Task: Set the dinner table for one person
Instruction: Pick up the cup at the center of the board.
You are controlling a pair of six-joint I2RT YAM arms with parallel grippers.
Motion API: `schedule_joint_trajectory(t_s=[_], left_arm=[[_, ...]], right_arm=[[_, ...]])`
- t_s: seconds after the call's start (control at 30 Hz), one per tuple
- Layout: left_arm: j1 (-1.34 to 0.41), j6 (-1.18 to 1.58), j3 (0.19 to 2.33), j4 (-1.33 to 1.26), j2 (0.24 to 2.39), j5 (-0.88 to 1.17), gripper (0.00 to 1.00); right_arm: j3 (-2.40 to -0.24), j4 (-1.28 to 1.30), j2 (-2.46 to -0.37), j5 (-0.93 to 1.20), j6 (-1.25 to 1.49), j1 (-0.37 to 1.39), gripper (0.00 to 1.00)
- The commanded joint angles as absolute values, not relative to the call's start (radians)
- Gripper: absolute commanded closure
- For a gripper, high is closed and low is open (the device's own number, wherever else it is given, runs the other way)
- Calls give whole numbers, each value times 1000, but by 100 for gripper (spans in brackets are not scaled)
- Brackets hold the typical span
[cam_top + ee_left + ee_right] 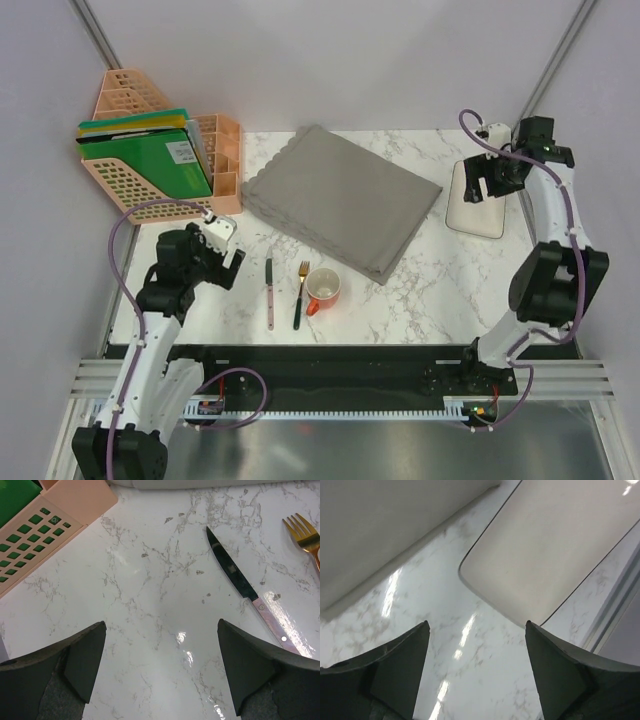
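Observation:
The dinner table point(440, 270) is white marble with grey veins. A grey scallop-edged placemat point(340, 200) lies at its back middle, turned at an angle. A white rectangular plate point(478, 205) rests at the right, and my right gripper point(483, 182) hovers over its near-left corner, open and empty. In the right wrist view the plate point(555, 550) lies just beyond the open right gripper point(476, 630). A knife point(269, 292), a gold fork point(300, 293) and an orange mug point(323, 290) sit near the front. My left gripper point(225, 245) is open, left of the knife point(235, 577).
A peach desk organizer point(150, 160) with green folders stands at the back left; its perforated side point(45, 525) lies close ahead of the left gripper point(161, 625). The fork point(305, 537) lies right of the knife. Grey walls close off the back and both sides.

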State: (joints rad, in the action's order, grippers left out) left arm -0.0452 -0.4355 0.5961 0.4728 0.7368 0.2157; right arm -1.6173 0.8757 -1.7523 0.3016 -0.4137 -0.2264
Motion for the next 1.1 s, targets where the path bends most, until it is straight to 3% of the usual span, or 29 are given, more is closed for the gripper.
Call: schedule_joint_trajectory(t_s=[0.0,0.1,0.13,0.23,0.43,0.63,1.07], left_arm=[[-43,-457,581,469,693,227,0],[-43,-462,574,479,686,233,0],[-43,-462,572,479,689,238,0],[-43,-457,569,477,713,255,0],[-43,-443,583,476,759,275,0],[-43,-443,598,485,753,255,0],[-43,-445,603,495,762,253,0]], right_arm=[[-1537,1260,-1617,458,-686,-224,15],[-1462,1431,-1537,479,-799,-215,20],[-1439,1448,-1514,480,-836,-210,26],[-1353,1456,-1424,482,-862,-169,28],[-1273,1339,-1362,518,-697,108,34],[-1304,1155,-1446,479,-505,363,37],[-1505,954,-1762,405,-299,600,44]])
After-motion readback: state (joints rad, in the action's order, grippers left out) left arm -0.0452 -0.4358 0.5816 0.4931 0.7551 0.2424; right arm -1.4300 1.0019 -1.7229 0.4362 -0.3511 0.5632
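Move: Back and far to the left of the right hand stands the cup, about 39 cm left, 19 cm nearer the base and 11 cm lower. The fork lies about 5 cm left of the cup and 3 cm nearer the base, and the grey placemat's middle is 34 cm left and 7 cm ahead of the hand. The tray just set down is 8 cm ahead and 4 cm right. From the left hand, the cup is some 21 cm right and 3 cm back. Leaving the tray, the right hand pulls back roughly 20 cm, then swings left about 29 cm in all towards the cup, easing forward a little and sinking some 5 cm at the end. Meanwhile the wrist turns about 45 degrees counter-clockwise and the fingers tip further down, narrowing from wide to about half open, empty, beside the cup near the placemat's near corner. ##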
